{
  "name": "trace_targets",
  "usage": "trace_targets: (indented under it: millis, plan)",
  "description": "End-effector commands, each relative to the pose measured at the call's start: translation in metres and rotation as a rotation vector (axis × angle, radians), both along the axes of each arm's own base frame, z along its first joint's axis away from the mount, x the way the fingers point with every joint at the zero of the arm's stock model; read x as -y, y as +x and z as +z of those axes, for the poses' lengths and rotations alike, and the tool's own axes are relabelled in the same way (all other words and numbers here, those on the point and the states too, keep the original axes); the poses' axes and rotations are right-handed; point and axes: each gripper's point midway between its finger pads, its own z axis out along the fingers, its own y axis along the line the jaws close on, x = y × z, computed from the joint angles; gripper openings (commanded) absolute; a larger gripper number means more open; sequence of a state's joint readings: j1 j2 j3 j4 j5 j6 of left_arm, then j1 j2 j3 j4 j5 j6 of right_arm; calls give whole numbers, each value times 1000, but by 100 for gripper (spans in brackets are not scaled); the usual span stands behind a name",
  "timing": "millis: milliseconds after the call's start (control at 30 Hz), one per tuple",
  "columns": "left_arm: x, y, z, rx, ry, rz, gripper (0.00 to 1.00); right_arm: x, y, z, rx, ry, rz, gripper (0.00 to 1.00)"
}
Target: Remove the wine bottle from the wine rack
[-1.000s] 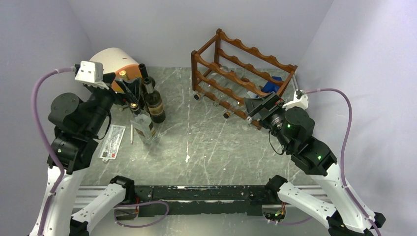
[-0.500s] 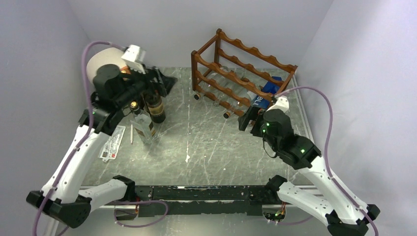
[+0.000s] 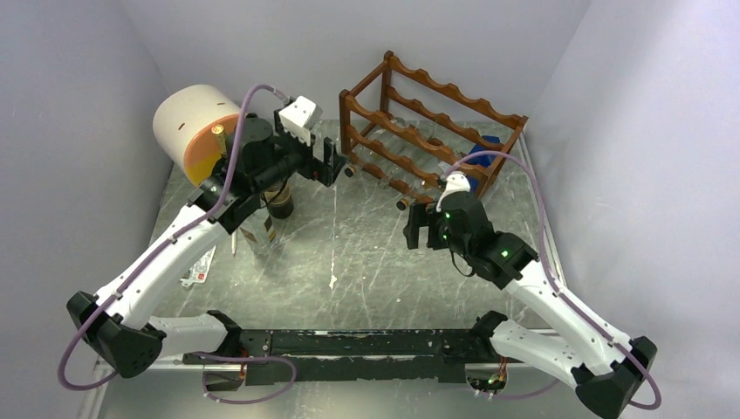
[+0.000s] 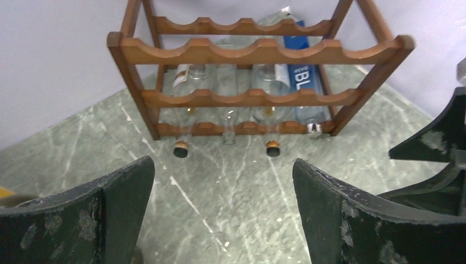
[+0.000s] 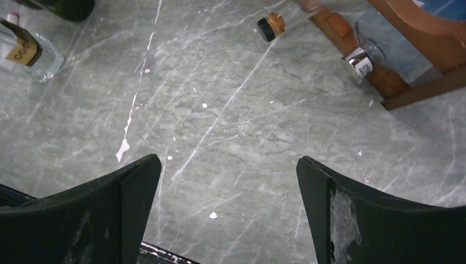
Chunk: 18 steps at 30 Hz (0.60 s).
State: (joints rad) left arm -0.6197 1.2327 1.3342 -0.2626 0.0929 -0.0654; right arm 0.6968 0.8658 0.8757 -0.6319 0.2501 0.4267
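Observation:
The reddish-brown wine rack (image 3: 454,90) stands at the back right of the table. Its lowest tier holds several bottles lying with necks toward me: clear ones with cork tops (image 4: 180,148) and a blue-labelled bottle (image 4: 302,82) with a silver cap. My left gripper (image 3: 336,163) is open and empty, a little in front of the rack's left end; in the left wrist view (image 4: 222,162) it faces the rack (image 4: 258,50). My right gripper (image 3: 417,229) is open and empty over the table in front of the rack's right end (image 5: 228,158). A cork top (image 5: 270,26) and the silver cap (image 5: 357,61) show ahead of it.
A cream and orange cylinder (image 3: 194,131) lies at the back left. A dark bottle (image 3: 279,199) stands near it, with a clear bottle (image 3: 262,229), a card (image 3: 199,262) and a pen (image 3: 234,237) nearby. Walls close in the back and both sides.
My left arm has swung right from the standing bottles to the front of the rack. My right gripper has drawn back left from the rack's right end toward the table's middle.

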Motion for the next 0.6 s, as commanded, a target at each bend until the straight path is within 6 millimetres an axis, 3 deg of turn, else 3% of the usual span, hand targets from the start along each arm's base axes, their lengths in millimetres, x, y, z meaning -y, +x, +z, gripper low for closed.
trace_targets:
  millis: [0,167,233,400,567]
  plan:
    - [-20,-3,15,156,14,50,99,-17,12,20,87,-70,160,100]
    - [-27,-30,32,238,-74,-2,99,-31,23,26,139,-175,311,100]
    - [-28,-35,29,253,-83,-15,99,-37,27,40,203,-212,383,100]
    - [-37,-29,23,227,-89,41,99,-42,27,49,365,-362,598,100]
    - [-52,-20,17,219,-78,142,99,-53,19,35,495,-490,847,100]
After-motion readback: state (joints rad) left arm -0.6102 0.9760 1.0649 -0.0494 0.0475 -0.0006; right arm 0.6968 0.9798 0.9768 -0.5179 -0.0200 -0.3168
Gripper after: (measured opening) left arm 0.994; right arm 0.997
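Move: Nothing is held. From the right hand, the nearest corked bottle on the rack's bottom row has its middle about 17 cm ahead, 3 cm to the right and 15 cm below; the blue bottle beside it lies roughly 16 cm ahead and 12 cm right, equally low. From the left hand, that corked bottle is some 8 cm ahead, 21 cm right and 32 cm down, while the gold-banded bottle stands 17 cm left, almost level ahead and 22 cm below. The right hand, empty and wide open, sweeps about 4 cm left and 3 cm up, edging some 2 cm forward, as its wrist swings counter-clockwise by roughly 35 degrees, with the fingers tipping up and the hand's left side dropping. Meanwhile the open left hand goes left and back towards the gold-banded bottle, dipping briefly before it rises again, its wrist tilting up about 12 degrees so that its view lifts over the rack, and neither hand touches anything. ##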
